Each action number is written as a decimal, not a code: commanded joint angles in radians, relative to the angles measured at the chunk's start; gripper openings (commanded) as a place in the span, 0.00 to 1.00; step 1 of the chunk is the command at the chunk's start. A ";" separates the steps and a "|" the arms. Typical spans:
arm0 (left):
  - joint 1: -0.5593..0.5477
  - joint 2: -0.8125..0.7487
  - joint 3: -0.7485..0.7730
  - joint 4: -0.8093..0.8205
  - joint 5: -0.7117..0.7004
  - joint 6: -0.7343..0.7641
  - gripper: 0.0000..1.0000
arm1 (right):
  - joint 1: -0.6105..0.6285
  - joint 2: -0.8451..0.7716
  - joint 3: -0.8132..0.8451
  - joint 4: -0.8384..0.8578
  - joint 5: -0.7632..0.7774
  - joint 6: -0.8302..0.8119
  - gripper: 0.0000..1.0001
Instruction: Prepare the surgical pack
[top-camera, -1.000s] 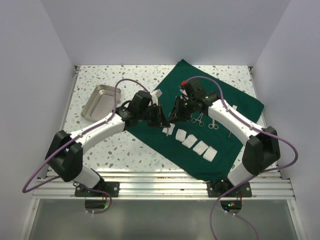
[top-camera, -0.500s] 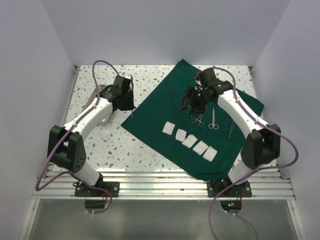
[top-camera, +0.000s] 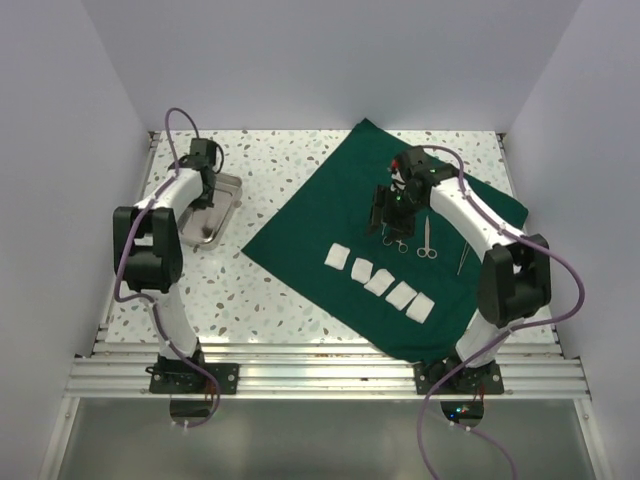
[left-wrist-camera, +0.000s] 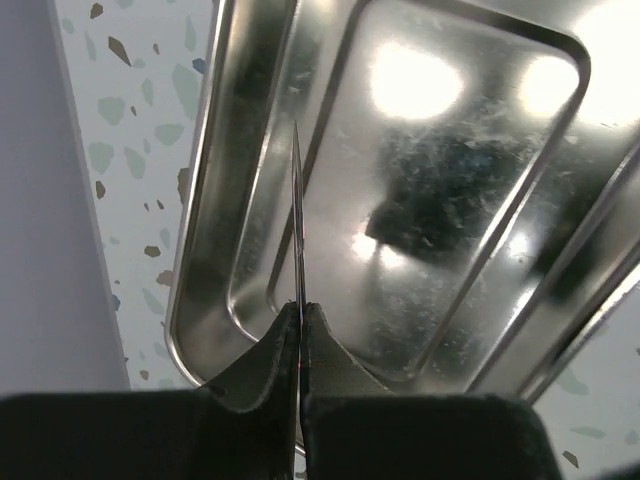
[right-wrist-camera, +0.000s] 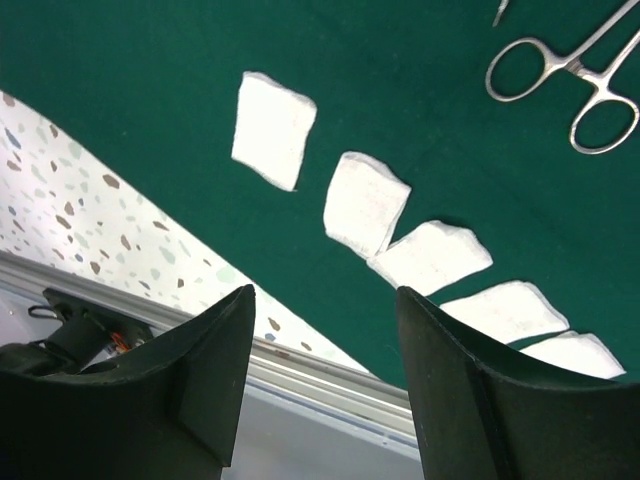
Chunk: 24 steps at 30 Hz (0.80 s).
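Note:
The surgical pack is a dark green drape (top-camera: 310, 220) spread flat as a wide sheet across the table's right half, also seen in the right wrist view (right-wrist-camera: 150, 80). On it lie several white gauze squares (top-camera: 380, 282) in a row. My left gripper (top-camera: 205, 188) hangs over the shiny metal tray (top-camera: 190, 232) at the left. In the left wrist view the gripper (left-wrist-camera: 300, 306) is shut on a thin metal instrument (left-wrist-camera: 297, 210) seen edge-on above the tray (left-wrist-camera: 215, 200). My right gripper (top-camera: 388, 212) hovers open and empty over the drape; its wrist view (right-wrist-camera: 325, 293) looks down on the gauze (right-wrist-camera: 272, 128).
Ring-handled forceps (top-camera: 396, 240), scissors (top-camera: 427, 246) and a thin probe (top-camera: 462, 260) lie on the drape beside the right gripper; the forceps rings (right-wrist-camera: 575, 85) show in the right wrist view. Speckled tabletop (top-camera: 250, 290) lies between tray and drape. White walls enclose three sides.
My left arm swung from the drape's middle out left to the tray, staying shut. My right gripper opened, drew back from the middle and now hangs over the forceps.

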 joint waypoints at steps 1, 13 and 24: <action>0.040 0.027 0.088 -0.007 0.068 0.064 0.00 | -0.035 0.027 0.033 -0.002 0.002 -0.016 0.62; 0.062 0.087 0.070 -0.061 0.206 -0.017 0.00 | -0.087 0.205 0.179 -0.015 0.302 -0.004 0.55; 0.062 0.037 0.033 -0.050 0.229 -0.095 0.39 | -0.086 0.420 0.351 0.058 0.301 0.040 0.34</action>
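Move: My left hand, holding a thin metal instrument, is low over the tray, whose middle lies about 3 cm ahead, 4 cm right and 6 cm below; the cloth's near-left corner is 10 cm back and 10 cm right. For my empty right hand, the tweezers on the cloth lie some 11 cm ahead, 5 cm right and 12 cm down. From them the slanted scissors are 3 cm back and 4 cm right, the nearest gauze 10 cm back and 13 cm left. I let my left hand drift a little forward and left, then bring it back to the right while sinking about 4 cm into the tray, and open its fingers to about a third to let go of the instrument. Meanwhile my right hand reaches about 10 cm forward, some 8 cm down and 6 cm right to the tweezers, turning its fingers some 20 degrees to point more steeply down and half closing them, touching nothing yet. ##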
